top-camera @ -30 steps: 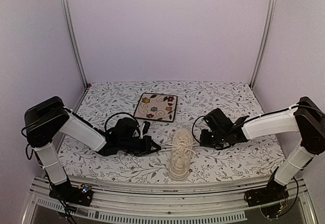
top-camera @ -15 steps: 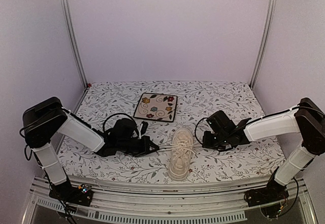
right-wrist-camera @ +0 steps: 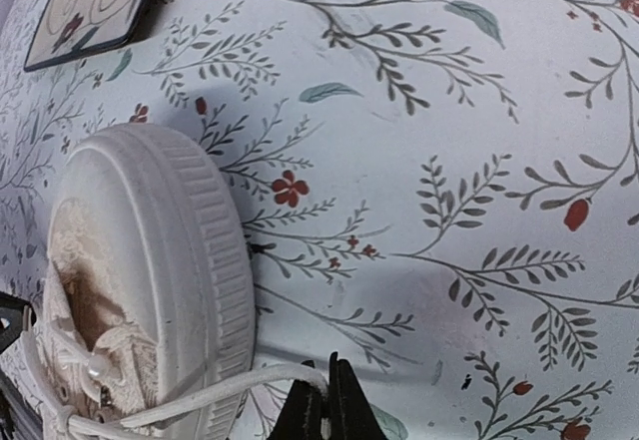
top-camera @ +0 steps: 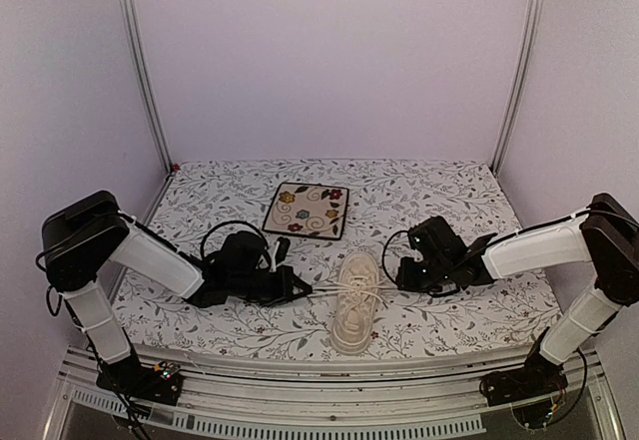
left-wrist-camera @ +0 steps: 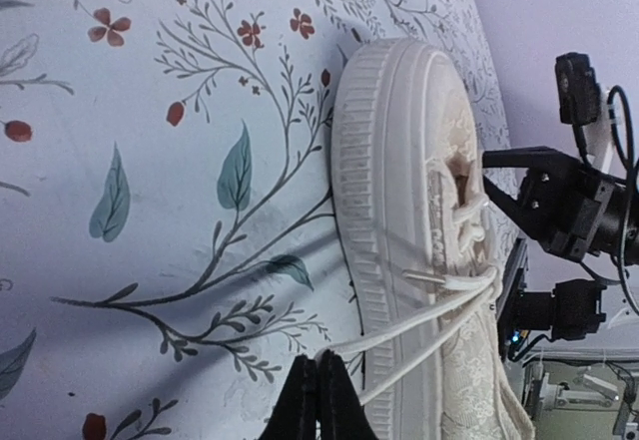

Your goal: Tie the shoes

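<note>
The cream low-top shoe (top-camera: 356, 305) lies on the floral cloth between my arms, toe toward the near edge. My left gripper (top-camera: 299, 287) sits just left of it, shut on a cream lace (left-wrist-camera: 408, 315) that runs taut from the eyelets to my gripper (left-wrist-camera: 321, 360). My right gripper (top-camera: 401, 277) sits just right of the shoe, shut on the other lace end (right-wrist-camera: 230, 390), which crosses the ribbed sole (right-wrist-camera: 215, 260) to my gripper (right-wrist-camera: 329, 380). Both laces pull sideways in opposite directions over the shoe's middle.
A square floral plate (top-camera: 308, 210) with a dark rim lies behind the shoe, also seen in the right wrist view as the plate (right-wrist-camera: 88, 1). The patterned cloth (top-camera: 469, 201) covers the table. Metal frame posts (top-camera: 142, 71) stand at the back corners.
The left gripper has drawn slightly outward from the shoe, and the right has barely moved. The shoe has stayed put.
</note>
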`<act>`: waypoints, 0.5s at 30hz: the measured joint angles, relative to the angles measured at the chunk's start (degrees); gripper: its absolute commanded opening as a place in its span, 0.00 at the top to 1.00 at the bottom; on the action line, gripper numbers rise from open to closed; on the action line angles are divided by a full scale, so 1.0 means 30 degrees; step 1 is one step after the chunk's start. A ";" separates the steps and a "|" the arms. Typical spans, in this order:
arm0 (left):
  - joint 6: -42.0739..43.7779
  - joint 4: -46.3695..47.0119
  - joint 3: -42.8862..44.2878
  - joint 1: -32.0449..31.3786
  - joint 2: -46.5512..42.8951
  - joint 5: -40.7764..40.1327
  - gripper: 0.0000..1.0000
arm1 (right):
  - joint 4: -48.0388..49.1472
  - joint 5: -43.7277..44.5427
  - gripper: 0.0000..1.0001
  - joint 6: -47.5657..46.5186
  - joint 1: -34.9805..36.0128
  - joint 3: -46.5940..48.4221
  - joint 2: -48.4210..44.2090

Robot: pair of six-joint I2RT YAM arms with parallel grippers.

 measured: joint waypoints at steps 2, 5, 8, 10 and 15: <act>0.0350 0.0175 0.0000 0.0058 -0.0036 0.0364 0.58 | 0.0444 -0.0874 0.62 -0.0729 -0.0102 -0.0102 -0.0255; 0.0823 0.0080 0.0015 0.0146 -0.0415 0.0525 0.33 | 0.0998 -0.2135 0.46 -0.1953 -0.0197 -0.0102 -0.0860; 0.1530 -0.0372 0.0036 0.0182 -0.1603 0.0131 0.25 | 0.1209 -0.2863 0.38 -0.2820 -0.0197 -0.0109 -0.1923; 0.2040 -0.0933 0.0058 0.0189 -0.2688 -0.0459 0.23 | 0.1231 -0.3082 0.34 -0.3279 -0.0197 -0.0109 -0.2805; 0.3410 -0.2193 0.0379 0.0211 -0.4437 -0.1719 0.17 | 0.1144 -0.2980 0.24 -0.3847 -0.0204 -0.0124 -0.4532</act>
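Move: The left hand still pinches one loop, with the knot in the laces roughly 8 cm to its right and about level. The right hand grips the other loop, the knot some 7 cm to its left and about 1 cm ahead. The shoe's middle sits about 3 cm nearer the robot than the knot, and the flowered board lies about 23 cm ahead of the left hand. Both hands open wide, letting go of the loops, and rise about 8–9 cm, the right edging 3 cm left. ##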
